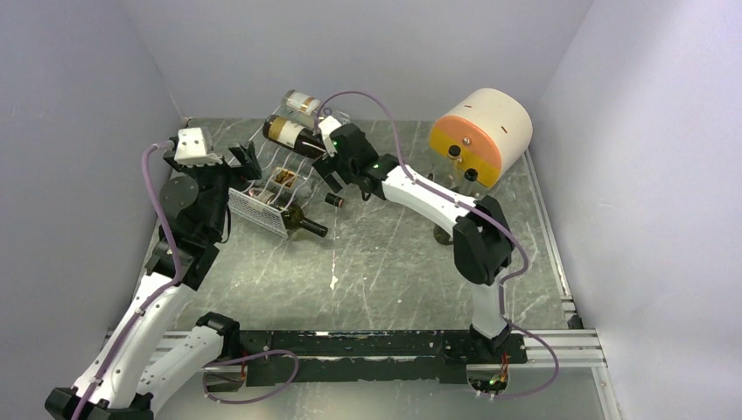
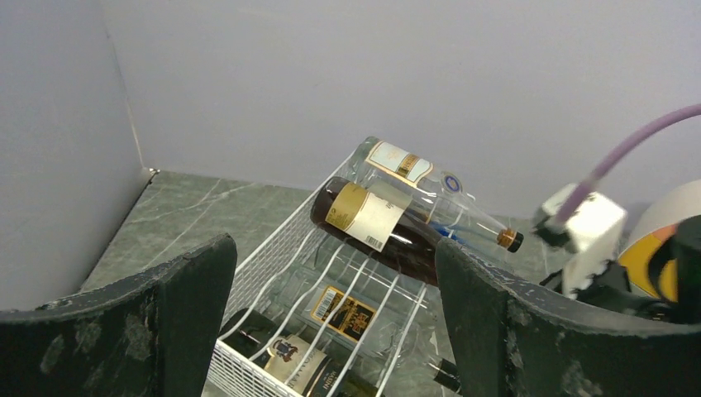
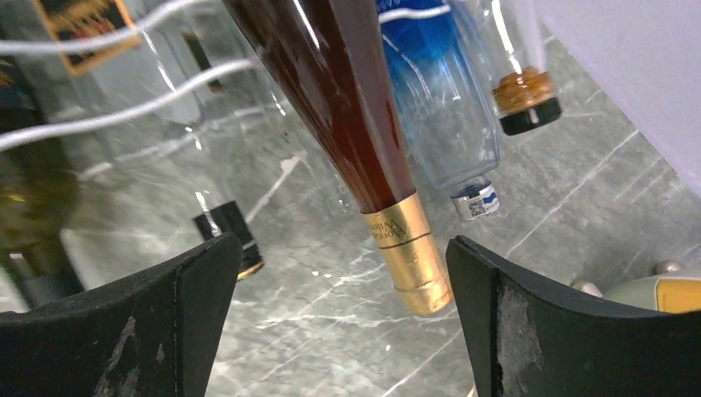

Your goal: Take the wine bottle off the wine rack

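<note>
The white wire wine rack (image 1: 262, 203) stands tilted at the back left of the table. On its upper row lies the wine bottle (image 1: 293, 134), dark brown with a white label (image 2: 368, 217) and a gold foil neck (image 3: 411, 260). My right gripper (image 1: 329, 169) is open at that neck. In the right wrist view the gold tip hangs between the fingers of the right gripper (image 3: 343, 310), nearer the right one and touching neither. My left gripper (image 1: 246, 161) is open beside the rack's left end, with nothing between the fingers of the left gripper (image 2: 331, 327).
A clear bottle (image 1: 302, 103) lies behind the dark one, another clear one (image 2: 343, 310) sits lower in the rack, and a dark green bottle (image 1: 302, 219) pokes out at the rack's front. A cream and orange cylinder (image 1: 483, 133) stands at the back right. Walls close in on three sides.
</note>
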Robot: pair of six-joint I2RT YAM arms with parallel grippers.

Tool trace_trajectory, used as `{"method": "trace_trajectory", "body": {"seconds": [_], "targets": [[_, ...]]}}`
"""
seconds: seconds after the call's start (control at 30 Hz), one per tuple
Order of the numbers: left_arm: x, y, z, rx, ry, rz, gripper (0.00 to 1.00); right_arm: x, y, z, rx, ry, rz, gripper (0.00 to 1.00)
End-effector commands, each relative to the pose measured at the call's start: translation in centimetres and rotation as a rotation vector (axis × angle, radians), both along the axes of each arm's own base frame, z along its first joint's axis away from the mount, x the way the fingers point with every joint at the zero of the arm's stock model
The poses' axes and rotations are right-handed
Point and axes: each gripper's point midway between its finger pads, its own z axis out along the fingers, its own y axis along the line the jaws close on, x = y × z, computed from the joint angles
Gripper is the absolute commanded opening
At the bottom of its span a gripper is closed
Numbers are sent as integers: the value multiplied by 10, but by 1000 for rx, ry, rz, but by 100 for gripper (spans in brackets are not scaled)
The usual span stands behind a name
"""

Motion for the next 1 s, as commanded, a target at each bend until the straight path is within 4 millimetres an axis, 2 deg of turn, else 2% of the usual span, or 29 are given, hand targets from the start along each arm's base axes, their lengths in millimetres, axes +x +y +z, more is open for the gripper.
{"method": "trace_trajectory", "body": {"seconds": [0.0, 0.03, 0.07, 0.13, 0.23, 0.47, 0.6, 0.73, 0.87, 0.97], "targets": [[2, -3, 9, -8, -15, -16, 94, 19, -13, -15, -158, -21, 40, 99], [3, -3, 7, -7, -11, -17, 94, 23, -16, -16, -161, -22, 31, 98], [4, -4, 6, -6, -6, -19, 94, 29, -17, -32, -179, -3, 26, 96], [6, -5, 4, -4, -1, -21, 94, 38, -19, -44, -197, 10, 20, 92], [8, -7, 3, -1, 2, -28, 94, 44, -12, -57, -213, 24, 50, 85], [8, -6, 3, 0, 1, -24, 94, 56, 1, -69, -223, 12, 92, 69], [8, -6, 3, -2, 0, -24, 94, 61, 12, -66, -203, 13, 119, 52], [7, -6, 3, 1, 0, -24, 94, 59, 18, -65, -193, 25, 126, 25], [7, -4, 4, -2, -2, -17, 94, 47, 28, -41, -144, 25, 110, 11], [5, -4, 6, -3, -7, -21, 94, 29, 36, -16, -66, 35, 104, 0]]}}
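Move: The brown wine bottle's neck, just above its gold foil, is about 5 cm ahead of the open right hand, 1 cm left and 8 cm below. The bottle's middle is roughly 8 cm ahead, 6 cm left and 6 cm down. From the right hand, the corked clear bottle lies some 17 cm ahead, 3 cm left; the blue bottle 12 cm ahead, 1 cm right, lower. From the left hand, the brown bottle is about 18 cm ahead, 9 cm right, 25 cm below. The right fingers close on the brown bottle from either side, pinching its neck just above the gold foil and stopping part-way shut on the glass. To get there the hand sinks about 8 cm and reaches some 5 cm forward, rolling its left side down roughly 15 degrees, then settles slightly leftward. ##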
